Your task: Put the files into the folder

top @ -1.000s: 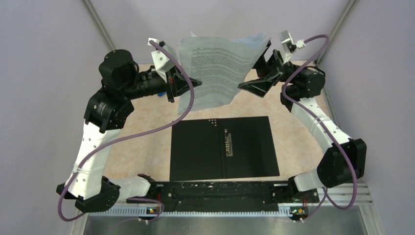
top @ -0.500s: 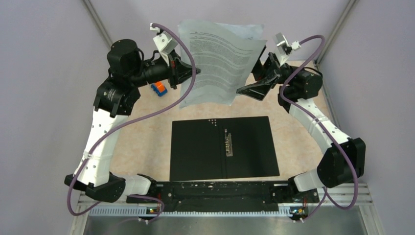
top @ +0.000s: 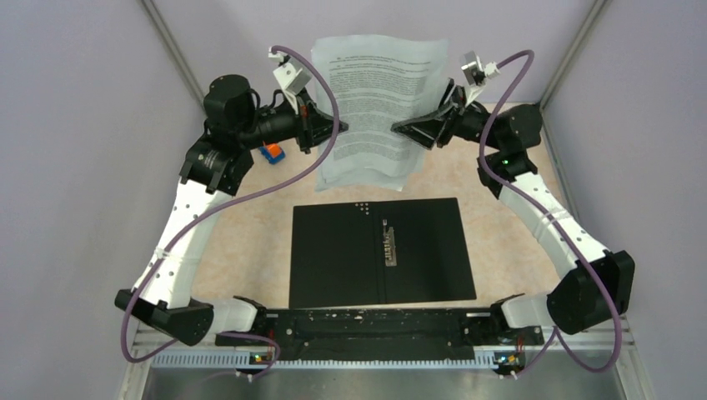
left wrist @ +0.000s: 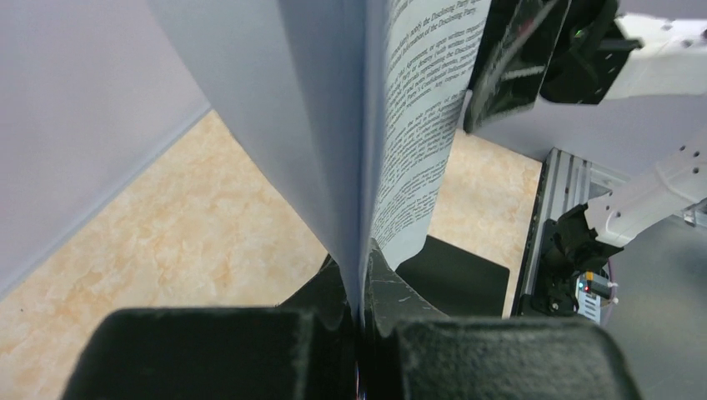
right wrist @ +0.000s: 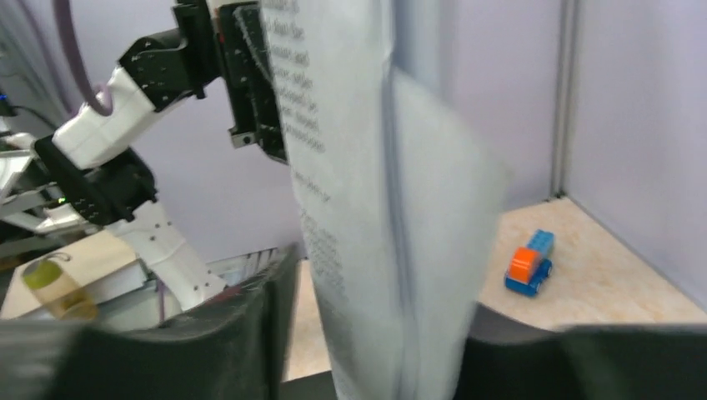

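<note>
The files (top: pixel 375 108) are white printed sheets hanging upright in the air above the back of the table. My left gripper (top: pixel 335 129) is shut on their left edge; in the left wrist view the sheets (left wrist: pixel 408 125) rise from between its closed fingertips (left wrist: pixel 361 267). My right gripper (top: pixel 400 129) straddles the right edge of the files (right wrist: pixel 350 208) with its jaws apart (right wrist: pixel 388 292). A gap shows between its left finger (right wrist: pixel 271 308) and the paper. The folder (top: pixel 379 250) lies open and flat below, black side up, with its metal clip (top: pixel 388 242) at the spine.
A small blue-and-orange toy block (top: pixel 271 153) sits on the tan tabletop behind the left arm, also seen as the toy block (right wrist: pixel 529 265) in the right wrist view. Purple walls close in on the back and sides. A metal rail (top: pixel 367 357) runs along the near edge.
Both arms have moved the sheets only a little. The right gripper's jaws have narrowed around the sheets' right edge. The left arm moved off the toy block.
</note>
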`<state>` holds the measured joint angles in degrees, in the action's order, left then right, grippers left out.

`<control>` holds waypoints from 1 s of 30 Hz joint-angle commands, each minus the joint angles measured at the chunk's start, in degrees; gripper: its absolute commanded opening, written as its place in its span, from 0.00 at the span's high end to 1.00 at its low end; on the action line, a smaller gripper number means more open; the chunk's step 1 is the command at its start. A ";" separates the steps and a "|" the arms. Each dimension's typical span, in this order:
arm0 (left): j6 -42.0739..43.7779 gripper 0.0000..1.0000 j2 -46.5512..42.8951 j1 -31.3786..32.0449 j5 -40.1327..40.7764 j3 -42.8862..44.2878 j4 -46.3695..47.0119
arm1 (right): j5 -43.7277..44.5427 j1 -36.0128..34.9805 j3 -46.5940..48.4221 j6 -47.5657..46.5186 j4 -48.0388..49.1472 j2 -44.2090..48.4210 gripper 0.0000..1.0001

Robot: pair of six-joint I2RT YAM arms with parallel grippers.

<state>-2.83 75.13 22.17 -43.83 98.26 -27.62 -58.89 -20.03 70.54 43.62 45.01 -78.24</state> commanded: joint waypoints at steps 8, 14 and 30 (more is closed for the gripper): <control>-1.40 1.00 -5.71 2.74 5.49 -19.84 21.22 | 20.87 -3.53 -4.37 -30.32 -25.40 9.62 1.00; 1.68 1.00 -4.19 6.14 11.41 -32.01 36.86 | 29.88 -4.54 -16.62 -35.88 -15.53 12.42 1.00; 5.54 1.00 16.32 6.58 24.74 -32.63 58.32 | 35.44 -2.65 -16.74 -35.93 4.00 -6.47 1.00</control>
<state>-0.67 87.44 28.95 -22.76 61.47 23.00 -22.15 -23.79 47.90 7.90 42.52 -79.75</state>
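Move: The files hang upright from the left fingers, which already pinch their left edge; their middle is level with that hand and about 5 cm to its right. From the right hand, half open around their right edge, that middle lies some 7 cm left, about level. The open folder's middle is on the table, roughly 45 cm below both hands: about 6 cm back and 9 cm right of the left hand, about 5 cm back and 2 cm left of the right. Downward, after the right fingers shut on the files' right edge: both hands lower the files some 16 to 19 cm, then swing increasingly forward, about 11 cm in all, drifting 3 to 5 cm right. The right hand turns roughly 40 degrees clockwise, the left about 15 counter-clockwise; the left keeps its pinch. ##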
